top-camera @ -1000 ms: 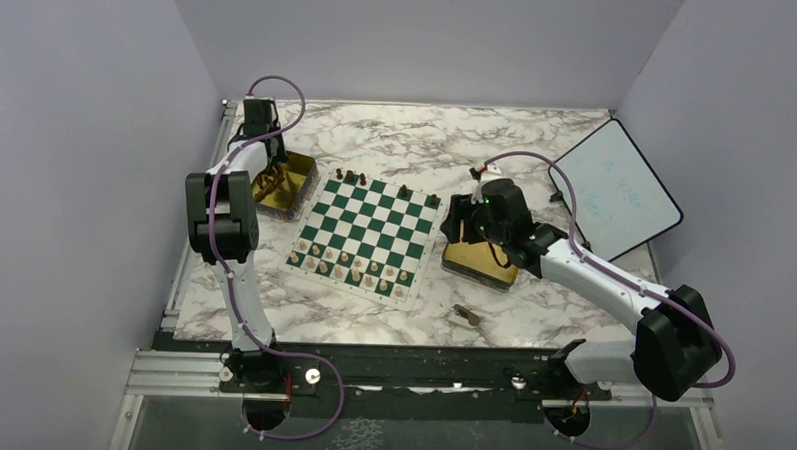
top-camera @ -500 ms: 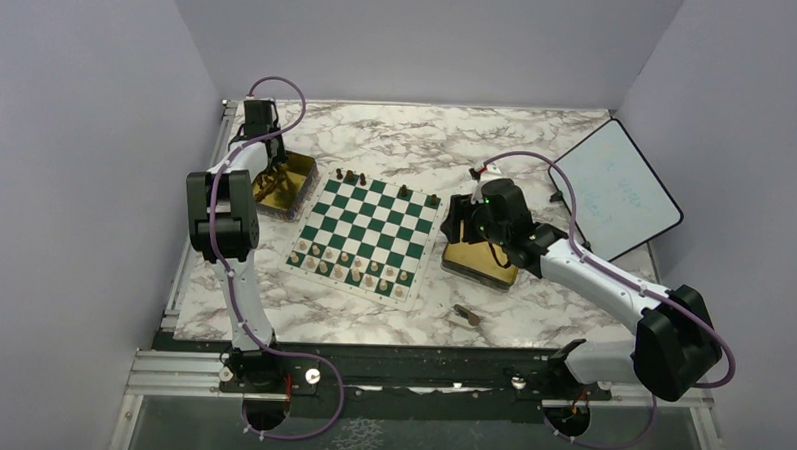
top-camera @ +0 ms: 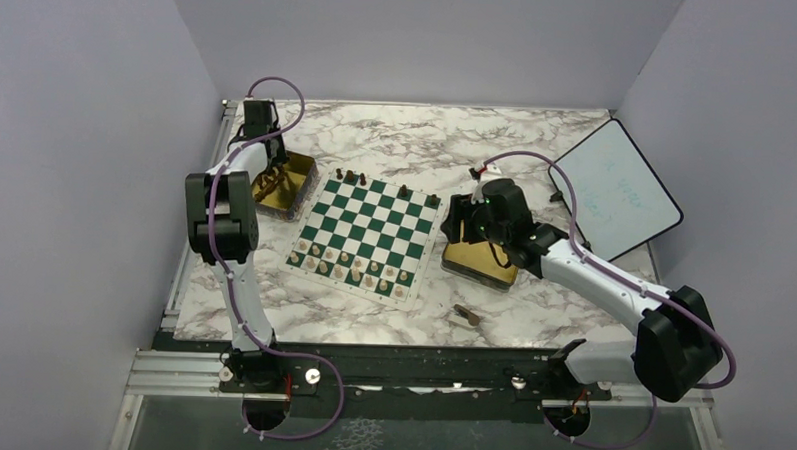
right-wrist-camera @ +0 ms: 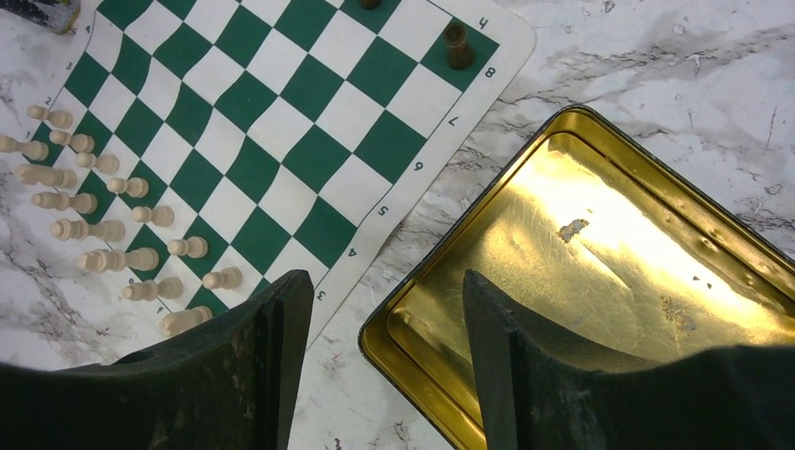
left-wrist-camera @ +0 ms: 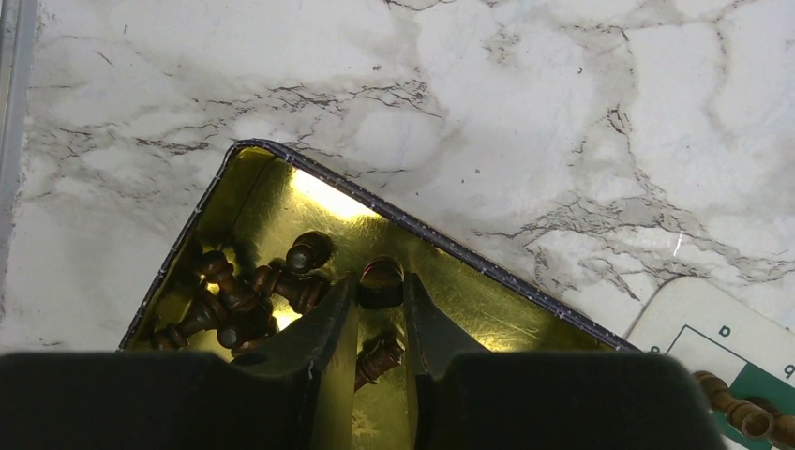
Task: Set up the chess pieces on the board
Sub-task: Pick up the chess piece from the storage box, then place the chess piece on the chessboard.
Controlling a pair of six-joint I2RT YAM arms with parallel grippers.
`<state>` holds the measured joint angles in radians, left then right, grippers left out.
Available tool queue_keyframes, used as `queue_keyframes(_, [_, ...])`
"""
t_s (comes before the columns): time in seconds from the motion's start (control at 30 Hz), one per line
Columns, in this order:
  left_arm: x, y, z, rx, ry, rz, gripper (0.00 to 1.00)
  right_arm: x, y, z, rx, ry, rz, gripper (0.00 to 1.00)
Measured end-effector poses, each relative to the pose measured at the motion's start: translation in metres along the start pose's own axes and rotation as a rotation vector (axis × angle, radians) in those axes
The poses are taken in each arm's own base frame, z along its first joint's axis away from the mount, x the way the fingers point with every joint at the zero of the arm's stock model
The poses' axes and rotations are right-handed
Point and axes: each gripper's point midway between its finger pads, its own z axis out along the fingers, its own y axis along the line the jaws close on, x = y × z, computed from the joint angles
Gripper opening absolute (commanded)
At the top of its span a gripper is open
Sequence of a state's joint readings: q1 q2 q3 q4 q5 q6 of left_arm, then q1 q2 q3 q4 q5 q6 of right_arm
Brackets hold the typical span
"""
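Several dark brown chess pieces (left-wrist-camera: 239,300) lie heaped in a gold tin (left-wrist-camera: 469,281) left of the board (top-camera: 372,227). My left gripper (left-wrist-camera: 380,289) reaches into that tin, its fingers pressed on both sides of one dark brown piece (left-wrist-camera: 381,278); another lies under the jaws. Two rows of pale pieces (top-camera: 353,268) stand along the board's near side, and a few dark ones (top-camera: 351,175) stand at the far edge. My right gripper (right-wrist-camera: 386,291) hangs open over the rim of the empty gold tin (right-wrist-camera: 609,234) right of the board (right-wrist-camera: 281,122).
A dark piece (top-camera: 465,313) lies on the marble table in front of the right tin (top-camera: 478,260). A black-rimmed white tablet (top-camera: 616,188) leans at the far right. Walls close in on the table's left, back and right.
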<state>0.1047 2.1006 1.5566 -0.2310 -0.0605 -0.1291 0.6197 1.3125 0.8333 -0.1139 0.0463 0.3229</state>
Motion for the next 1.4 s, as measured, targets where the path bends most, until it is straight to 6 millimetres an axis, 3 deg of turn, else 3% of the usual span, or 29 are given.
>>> queue_keyframes(0.17, [0.001,0.000,-0.007,0.001,0.002,-0.015,0.18,-0.001,0.000,-0.001,-0.001,-0.004,-0.002,0.65])
queue_keyframes(0.5, [-0.012,-0.003,-0.042,0.016,-0.036,-0.040,0.18,-0.006,0.001,-0.005,-0.007,-0.021,-0.009,0.65])
queue_keyframes(0.73, [-0.024,-0.024,-0.068,0.063,-0.071,-0.017,0.18,-0.010,0.002,-0.008,-0.008,-0.035,-0.008,0.65])
queue_keyframes(0.9, [-0.027,-0.068,-0.087,0.140,-0.096,0.046,0.18,-0.015,0.003,-0.013,-0.011,-0.052,-0.007,0.65])
queue_keyframes(1.03, [-0.022,-0.118,-0.105,0.236,-0.107,0.117,0.18,-0.019,0.002,-0.019,-0.008,-0.076,-0.005,0.65])
queue_keyframes(1.17, [-0.007,-0.169,-0.123,0.337,-0.100,0.188,0.18,-0.015,-0.001,-0.023,-0.001,-0.078,-0.005,0.65])
queue_keyframes(1.4, [0.020,-0.222,-0.143,0.433,-0.079,0.266,0.18,-0.008,-0.005,-0.022,0.012,-0.063,-0.006,0.65])
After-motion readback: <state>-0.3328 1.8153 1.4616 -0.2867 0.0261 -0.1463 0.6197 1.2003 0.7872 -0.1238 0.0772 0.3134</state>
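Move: The dark chess piece already pinched in the left hand is bound for the board's far row, apparently the empty d8 square, about 25 cm to the right, 7 cm back and 4 cm below. The dark piece on c8 stands some 21 cm right and 6 cm back, the one on f8 about 32 cm right and 9 cm back; the loose pieces in the storage box lie 5 cm left and 2 cm back. From the right hand d8 lies about 21 cm left, 13 cm ahead and 11 cm below. The pinched dark piece goes up out of the storage box first, the left hand drawing back a couple of centimetres as it rises, then swings fast to the right over the box's right rim to the board's far row, roughly 24 cm in all and 10 cm higher, easing back a little more. The wrist turns clockwise nearly 30 degrees and the fingers keep their hold; the empty right hand merely lifts a little. ##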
